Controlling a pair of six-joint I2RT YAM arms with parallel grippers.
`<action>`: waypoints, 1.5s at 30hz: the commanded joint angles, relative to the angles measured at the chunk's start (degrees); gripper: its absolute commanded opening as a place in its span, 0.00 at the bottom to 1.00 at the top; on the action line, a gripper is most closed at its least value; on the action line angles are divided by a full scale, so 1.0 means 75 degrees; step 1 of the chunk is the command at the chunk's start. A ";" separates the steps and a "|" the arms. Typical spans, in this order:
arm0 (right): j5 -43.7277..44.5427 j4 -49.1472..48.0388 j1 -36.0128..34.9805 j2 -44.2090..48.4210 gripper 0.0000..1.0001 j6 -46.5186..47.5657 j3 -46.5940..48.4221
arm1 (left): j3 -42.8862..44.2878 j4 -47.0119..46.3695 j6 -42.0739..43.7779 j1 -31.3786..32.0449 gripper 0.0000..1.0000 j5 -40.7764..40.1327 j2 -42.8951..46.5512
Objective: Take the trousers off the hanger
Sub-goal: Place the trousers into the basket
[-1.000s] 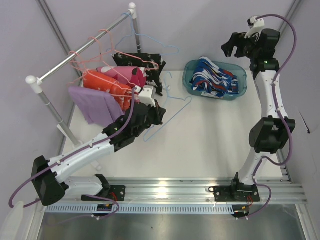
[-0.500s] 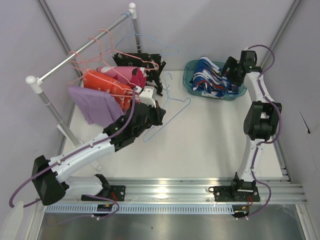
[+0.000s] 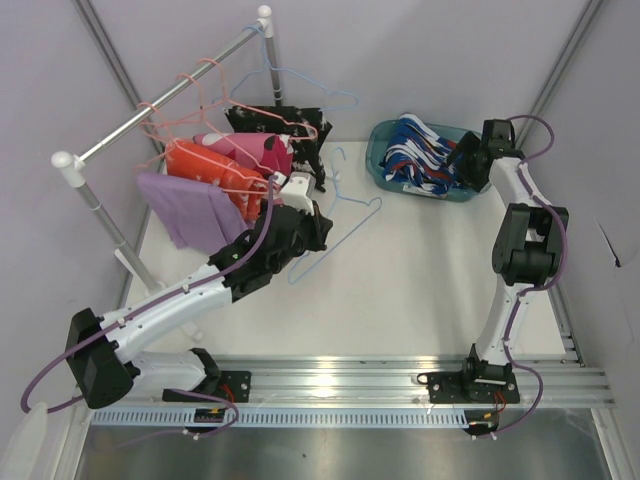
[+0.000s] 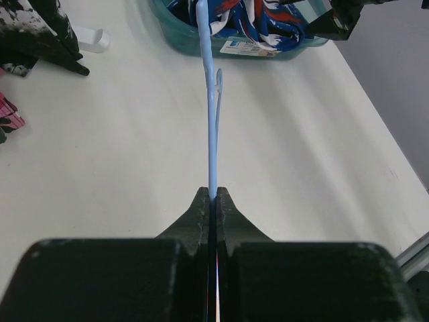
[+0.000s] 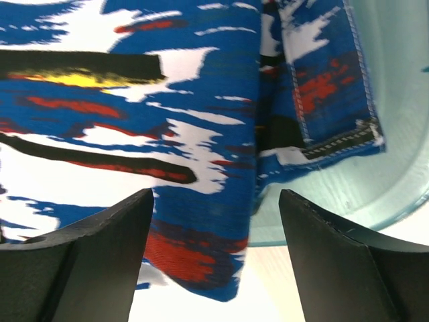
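Note:
My left gripper [image 3: 316,232] is shut on the thin wire of a bare blue hanger [image 3: 345,222], which runs straight out from its closed jaws [image 4: 213,193] as hanger wire [image 4: 212,127]. The blue-white-red trousers [image 3: 425,158] lie heaped in a teal basket [image 3: 378,160]. My right gripper [image 3: 464,160] sits at the basket's right rim, open, its fingers [image 5: 100,248] either side of a fold of the patterned trousers [image 5: 167,121] without clamping it. Lavender [image 3: 185,212], orange [image 3: 200,165], pink [image 3: 262,152] and black speckled trousers [image 3: 285,125] hang on the rack.
A metal rail [image 3: 160,95] on white posts crosses the back left, carrying pink and blue wire hangers. The teal basket wall [image 5: 392,154] curves to the right of my right fingers. The black speckled cloth [image 4: 33,33] shows at the left wrist view's top left.
My right arm has swung down from high at the back to the basket's right rim, over the patterned trousers. The left arm and its blue hanger have barely shifted.

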State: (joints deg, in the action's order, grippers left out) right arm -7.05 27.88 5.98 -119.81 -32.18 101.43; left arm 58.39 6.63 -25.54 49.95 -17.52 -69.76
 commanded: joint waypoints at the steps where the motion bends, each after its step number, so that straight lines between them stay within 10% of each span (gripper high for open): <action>1: -0.0162 -0.0705 -0.0082 0.0131 0.82 -0.0361 0.0035 | 0.0312 -0.0345 -0.0016 -0.0051 0.00 -0.0019 0.0031; 15: -0.0783 -0.1174 0.0035 0.0083 0.00 -0.0409 0.0445 | 0.0312 -0.0345 0.0089 -0.0039 0.00 -0.0160 0.0008; 28: -0.0830 -0.0611 -0.0001 -0.0115 0.00 0.1302 0.3574 | 0.0160 -0.0521 0.0112 -0.0040 0.00 -0.0125 0.0160; 45: -0.1474 -0.1174 0.0281 -0.0701 0.00 0.3072 0.1570 | 0.0101 -0.0463 0.0101 -0.0040 0.00 -0.0113 0.0219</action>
State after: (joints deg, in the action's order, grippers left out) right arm -17.82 22.13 7.75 -125.73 -13.13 113.89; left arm 58.39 5.26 -25.41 49.95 -17.76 -69.76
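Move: The trousers already lie in the basket. The right hand, open, is over their near right part: their middle is about 9 cm to its left, 4 cm ahead and 3 cm below. The basket's middle is roughly 7 cm left, 4 cm ahead and 4 cm down; its right rim is some 7 cm to the right and 3 cm ahead. From the left hand, the trousers are about 28 cm ahead, 22 cm right and 17 cm lower. Easing barely 2 cm forward and left, the right hand shuts its fingers on the near right part of the trousers, then sweeps up some 17 cm and slightly forward, fingertips tilting up. With fingers still shut on a fold, it turns back down about 13 cm towards the basket, fingers tipping down again and the wrist turning counter-clockwise. ##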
